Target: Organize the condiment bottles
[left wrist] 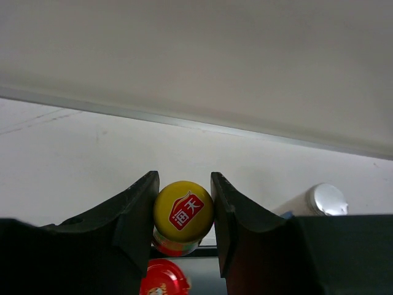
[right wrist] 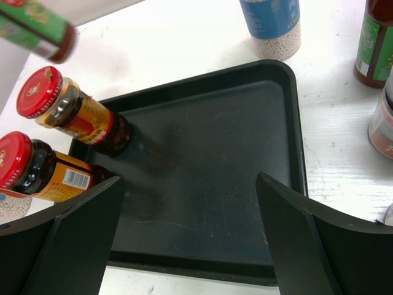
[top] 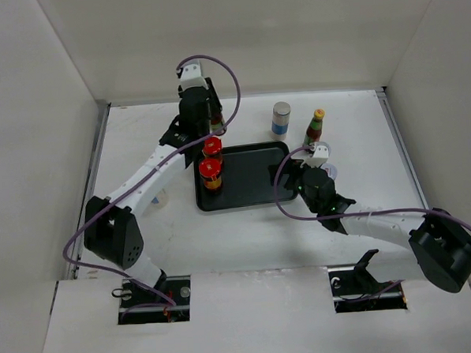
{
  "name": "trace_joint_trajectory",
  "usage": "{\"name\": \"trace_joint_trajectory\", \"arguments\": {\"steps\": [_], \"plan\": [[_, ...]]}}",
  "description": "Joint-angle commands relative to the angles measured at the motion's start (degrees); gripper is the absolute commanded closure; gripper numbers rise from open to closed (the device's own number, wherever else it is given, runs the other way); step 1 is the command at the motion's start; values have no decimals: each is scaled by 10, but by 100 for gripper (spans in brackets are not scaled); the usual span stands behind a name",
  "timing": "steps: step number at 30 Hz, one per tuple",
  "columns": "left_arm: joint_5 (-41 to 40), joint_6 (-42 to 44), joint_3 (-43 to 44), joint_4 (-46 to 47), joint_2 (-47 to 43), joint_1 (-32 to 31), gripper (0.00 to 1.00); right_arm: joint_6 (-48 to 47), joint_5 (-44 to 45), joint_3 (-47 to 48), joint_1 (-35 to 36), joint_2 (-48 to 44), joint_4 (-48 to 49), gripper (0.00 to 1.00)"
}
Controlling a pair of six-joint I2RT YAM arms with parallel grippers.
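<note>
My left gripper (left wrist: pixel 183 208) is shut on the yellow cap (left wrist: pixel 184 216) of a slim dark bottle (top: pixel 215 119) by the far left corner of the black tray (top: pixel 256 193). Two red-lidded jars (top: pixel 212 147) (top: pixel 210 172) stand along the tray's left side. My right gripper (right wrist: pixel 190 227) hangs open over the tray's bare floor (right wrist: pixel 209 160), holding nothing. A white grey-topped cylinder (top: pixel 281 119) and a second yellow-capped bottle (top: pixel 315 127) stand behind the tray on the table.
A jar (right wrist: pixel 382 123) shows at the right edge of the right wrist view, beside the tray. A pale container (top: pixel 159 199) sits under the left arm. White walls close the table at the back and both sides.
</note>
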Motion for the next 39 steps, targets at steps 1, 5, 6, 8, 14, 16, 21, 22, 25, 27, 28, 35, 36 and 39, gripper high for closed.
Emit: {"name": "trace_joint_trajectory", "arguments": {"steps": [1,5,6,8,14,16,21,22,25,27,28,35,36,39], "plan": [[21,5,38,76,13,-29,86,1,6,6,1,-25,22,5],[27,5,36,87,37,-53,85,-1,8,6,4,-26,25,5],[30,6,32,88,40,-57,85,0,7,7,4,-23,23,5],[31,4,23,91,44,-68,85,-5,11,10,4,-24,20,5],[32,2,-22,107,60,-88,85,-4,12,3,2,-35,24,5],[33,5,-37,119,65,-91,85,-1,9,2,1,-35,25,5],[29,6,-66,129,66,-88,84,-1,9,3,-1,-31,24,5],[28,6,-72,130,64,-86,84,-1,8,3,-2,-31,21,5],[26,9,-92,142,60,-84,83,-5,11,3,1,-34,25,5],[23,11,-106,148,56,-86,79,-1,7,4,-2,-29,21,5],[21,14,-114,152,53,-88,73,-3,7,6,-1,-29,19,5],[-1,41,-164,198,17,-100,18,-6,10,8,1,-28,20,5],[-4,46,-165,199,11,-101,15,-6,10,6,1,-28,23,5],[-15,59,-164,200,-15,-109,8,-2,5,8,1,-23,20,5]]}}
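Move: The left hand already holds the green-labelled sauce bottle; its spot in the tray lies about 9 cm right, 2 cm back and some 25 cm below. The far red-lidded jar stands roughly 7 cm left of that spot, level with it, the near jar about 9 cm back and 8 cm left of it. The silver-capped bottle is some 14 cm right and 9 cm beyond it. From the right hand the spot is roughly 11 cm ahead, 17 cm left, 9 cm below. Left hand lowers the bottle about 13 cm and right 9 cm beside the far jar, then opens, letting go. ##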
